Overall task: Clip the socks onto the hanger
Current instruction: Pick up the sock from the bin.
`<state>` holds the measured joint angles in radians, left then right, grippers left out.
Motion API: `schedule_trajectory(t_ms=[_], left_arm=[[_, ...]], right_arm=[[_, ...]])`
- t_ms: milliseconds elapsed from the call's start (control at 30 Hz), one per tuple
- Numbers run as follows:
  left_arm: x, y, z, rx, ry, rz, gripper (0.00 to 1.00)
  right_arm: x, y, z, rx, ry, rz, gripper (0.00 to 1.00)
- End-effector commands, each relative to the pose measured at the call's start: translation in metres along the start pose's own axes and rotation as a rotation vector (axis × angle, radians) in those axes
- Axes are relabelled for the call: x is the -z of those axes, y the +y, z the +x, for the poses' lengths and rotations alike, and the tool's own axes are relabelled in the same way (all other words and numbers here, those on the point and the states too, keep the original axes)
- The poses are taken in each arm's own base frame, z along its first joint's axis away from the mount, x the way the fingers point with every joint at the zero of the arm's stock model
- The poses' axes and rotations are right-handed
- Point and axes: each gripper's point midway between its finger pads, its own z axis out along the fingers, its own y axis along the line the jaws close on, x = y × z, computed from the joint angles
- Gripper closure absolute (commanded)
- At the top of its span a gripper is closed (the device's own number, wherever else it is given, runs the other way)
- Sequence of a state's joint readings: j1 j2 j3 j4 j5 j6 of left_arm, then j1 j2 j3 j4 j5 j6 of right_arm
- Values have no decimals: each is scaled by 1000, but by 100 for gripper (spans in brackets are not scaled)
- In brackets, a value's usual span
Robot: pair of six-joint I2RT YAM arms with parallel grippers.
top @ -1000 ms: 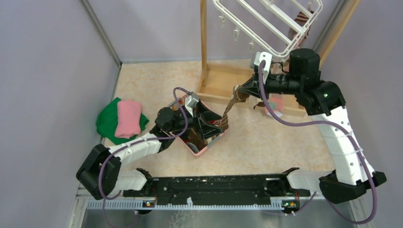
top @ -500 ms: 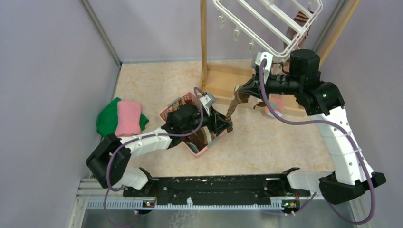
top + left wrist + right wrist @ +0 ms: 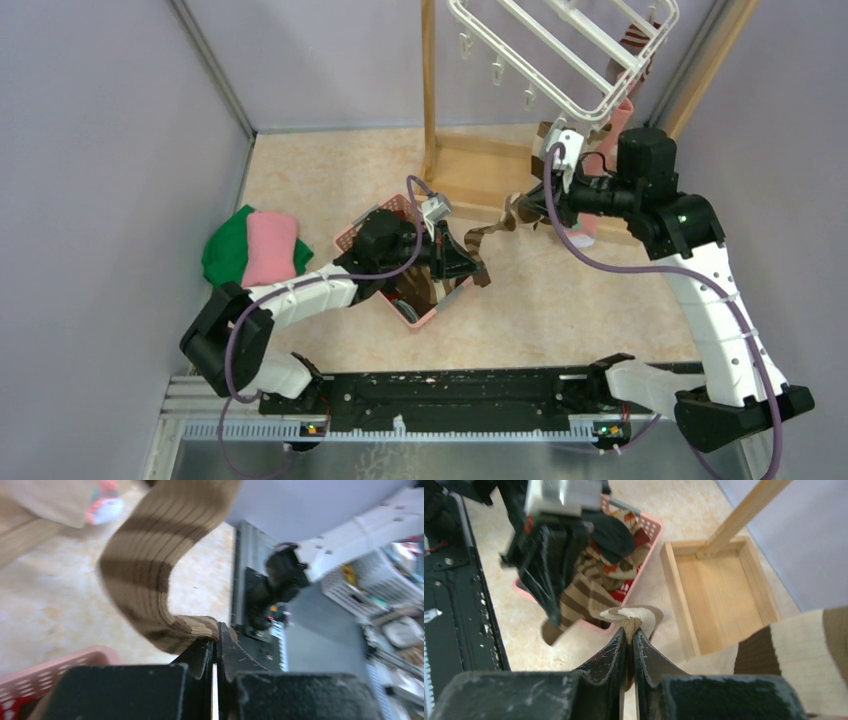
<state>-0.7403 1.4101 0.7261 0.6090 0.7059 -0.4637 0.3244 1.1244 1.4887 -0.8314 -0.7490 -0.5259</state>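
A brown and cream striped sock [image 3: 497, 232] hangs slack between both grippers, above the floor to the right of the pink basket. My left gripper [image 3: 473, 266] is shut on its lower brown end [image 3: 200, 626], while the rest of the sock [image 3: 160, 555] curves up and away. Held higher, my right gripper [image 3: 522, 205] is shut on the bunched cream end [image 3: 631, 615]. The white hanger [image 3: 560, 60] hangs above the right arm with small clips [image 3: 497, 72] dangling, and a dark red striped sock [image 3: 634, 42] is at its far side. More socks [image 3: 616, 562] lie in the basket.
The pink basket [image 3: 352, 236] stands under the left arm. The wooden stand's post [image 3: 429, 90] and its base tray [image 3: 724, 587] are behind the sock. Green and pink cloths [image 3: 255, 250] lie at the left. Cream and brown striped fabric [image 3: 799, 650] fills the right wrist view's corner.
My left gripper shut on the sock's lower end. The right gripper shifted right, and the sock went from hanging straight to draped between both.
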Motion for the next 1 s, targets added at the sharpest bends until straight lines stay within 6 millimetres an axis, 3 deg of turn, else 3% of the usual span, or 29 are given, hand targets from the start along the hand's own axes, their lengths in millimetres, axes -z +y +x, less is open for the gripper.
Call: schedule_trajectory(t_ms=[0,100,233,300,367,500,600,733,967], left_arm=[[28,-62,-13,52,77,345,100],[36,-72,-7,145,125,431,100],[36,-79,-11,255,123,495,100],[35,-81,-17,286,102,523,100],[31,-80,-25,322,73,546,100],[19,-73,-43,405,-3,568,100],[9,-60,-55,465,-71,548,100],[-1,-44,-72,542,-183,509,100],[-5,-24,-93,600,-357,434,100]], right_arm=[[7,-11,23,44,39,96,90],[9,-14,44,26,72,133,76],[12,-6,52,9,59,109,31],[13,7,51,30,36,51,16],[13,25,51,56,12,-33,8],[12,60,53,117,-63,-209,6],[7,73,61,107,-96,-280,6],[-1,75,75,62,-93,-295,7],[-14,66,83,-27,-105,-269,11]])
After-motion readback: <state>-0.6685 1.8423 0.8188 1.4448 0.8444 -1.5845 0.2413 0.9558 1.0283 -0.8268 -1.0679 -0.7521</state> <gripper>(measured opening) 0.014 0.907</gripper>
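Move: Stretched between the two hands is the striped sock: its right-held end lies about 12 cm right of the left hand, 4 cm ahead and 15 cm higher, while the left-held end lies some 12 cm left of the right hand, 4 cm back and 15 cm below. The bin is about 14 cm left of the left hand, 8 cm ahead and 17 cm below. From the right hand, the hanging cream-brown sock is about 9 cm ahead, 2 cm right and slightly lower. Letting go of the striped sock, the right fingers spread wide as that hand sinks about 10 cm and draws back 6, towards the end in the left fingers. The left keeps its pinch, pulling back 5 cm and rising 4, then swings forward about 7 cm and slightly right, rolling some 40 degrees with its far side dipping and fingertips tipping up. ##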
